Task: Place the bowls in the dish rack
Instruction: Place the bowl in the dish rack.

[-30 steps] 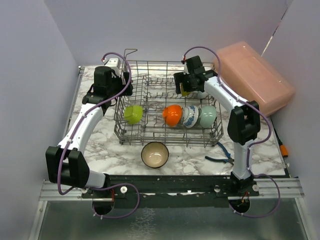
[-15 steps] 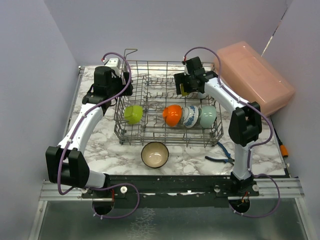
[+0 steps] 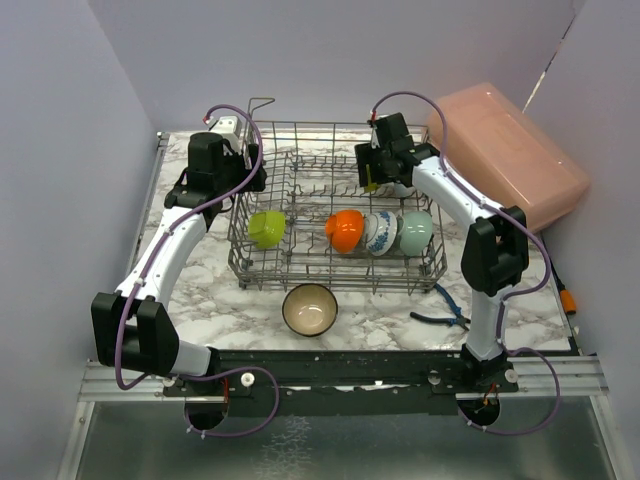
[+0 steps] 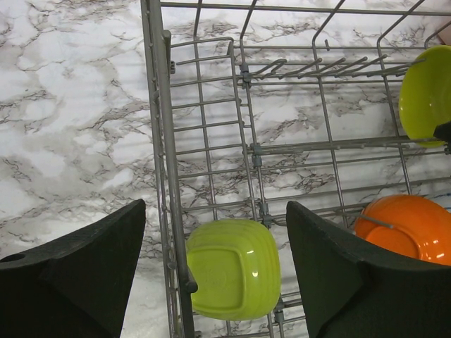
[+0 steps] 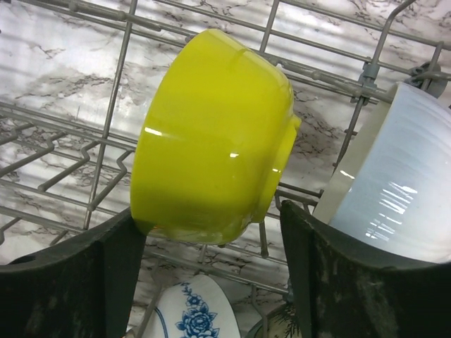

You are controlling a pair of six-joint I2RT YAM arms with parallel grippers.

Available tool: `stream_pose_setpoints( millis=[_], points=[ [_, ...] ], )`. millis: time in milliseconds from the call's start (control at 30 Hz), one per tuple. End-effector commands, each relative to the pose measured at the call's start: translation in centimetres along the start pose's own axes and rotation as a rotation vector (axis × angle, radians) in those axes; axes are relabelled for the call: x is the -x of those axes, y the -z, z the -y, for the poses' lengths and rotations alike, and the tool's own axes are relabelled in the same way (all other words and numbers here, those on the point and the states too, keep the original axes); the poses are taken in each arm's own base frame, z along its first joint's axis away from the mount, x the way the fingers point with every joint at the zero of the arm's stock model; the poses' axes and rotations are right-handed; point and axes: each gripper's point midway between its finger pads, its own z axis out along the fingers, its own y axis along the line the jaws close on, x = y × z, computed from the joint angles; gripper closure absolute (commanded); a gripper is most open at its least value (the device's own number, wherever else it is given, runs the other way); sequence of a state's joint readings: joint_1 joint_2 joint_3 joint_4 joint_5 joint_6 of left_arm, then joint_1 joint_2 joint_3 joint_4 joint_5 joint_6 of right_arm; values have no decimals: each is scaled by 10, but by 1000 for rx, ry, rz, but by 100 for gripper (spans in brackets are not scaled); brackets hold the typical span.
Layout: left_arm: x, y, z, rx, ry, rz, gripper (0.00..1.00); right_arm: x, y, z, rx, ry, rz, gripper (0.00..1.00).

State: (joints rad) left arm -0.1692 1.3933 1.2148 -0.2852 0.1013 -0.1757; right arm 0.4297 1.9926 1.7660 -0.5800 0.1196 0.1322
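Observation:
The grey wire dish rack (image 3: 262, 268) stands mid-table. Its front row holds a lime green bowl (image 3: 266, 228), an orange bowl (image 3: 346, 230), a blue-patterned white bowl (image 3: 380, 232) and a mint green bowl (image 3: 416, 231). A beige bowl (image 3: 309, 309) sits upright on the table in front of the rack. My right gripper (image 5: 211, 211) is open over the rack's back row. A yellow-green bowl (image 5: 211, 134) stands on edge on the tines just beyond its fingers, beside a white bowl (image 5: 394, 190). My left gripper (image 4: 215, 211) hangs open above the rack's left wall, over the lime bowl (image 4: 232, 274).
A pink translucent box (image 3: 505, 155) leans at the back right, close to the right arm. Blue-handled pliers (image 3: 440, 318) lie on the marble table (image 3: 200, 270) right of the beige bowl. Purple walls enclose the left, back and right sides.
My right gripper has barely moved, and the yellow-green bowl stays in the tines. The left arm has not moved.

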Motion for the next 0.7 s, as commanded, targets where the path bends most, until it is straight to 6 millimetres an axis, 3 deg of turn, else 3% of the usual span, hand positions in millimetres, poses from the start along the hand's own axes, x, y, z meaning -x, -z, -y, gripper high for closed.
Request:
stream_pose_setpoints(
  millis=[0, 100, 333, 667],
  points=[
    [-3, -4, 0, -14, 7, -6, 18, 7, -4, 33, -98, 1, 2, 34],
    [-3, -5, 0, -16, 8, -7, 18, 6, -6, 32, -98, -9, 2, 46],
    [-4, -6, 0, -18, 10, -10, 18, -4, -13, 32, -98, -8, -32, 48],
    [-5, -6, 0, -18, 11, -12, 18, -37, -38, 26, -39, -23, -143, 51]
  ],
)
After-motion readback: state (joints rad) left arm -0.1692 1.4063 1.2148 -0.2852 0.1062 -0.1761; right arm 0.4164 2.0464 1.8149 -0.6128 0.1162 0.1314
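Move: Between the right hand's open fingers, its middle some 3 cm ahead of the hand point and 2 cm lower, the yellow bowl stands on its side in the rack. The white bowl is about 7 cm to the hand's right and 3 cm ahead; the flowered bowl is roughly 6 cm back and 2 cm right, the orange bowl 6 cm back and 5 cm left. From the left hand the yellow bowl lies about 22 cm right, level fore and aft, some 10 cm below. Closing on the yellow bowl from both sides, the right fingers pinch the near part between its rim on the left and its foot on the right, stopping well short of shut. After easing very slightly up and to the right, the hand keeps that grip and lowers the bowl about 1.5 cm into the rack, edging a little forward. ##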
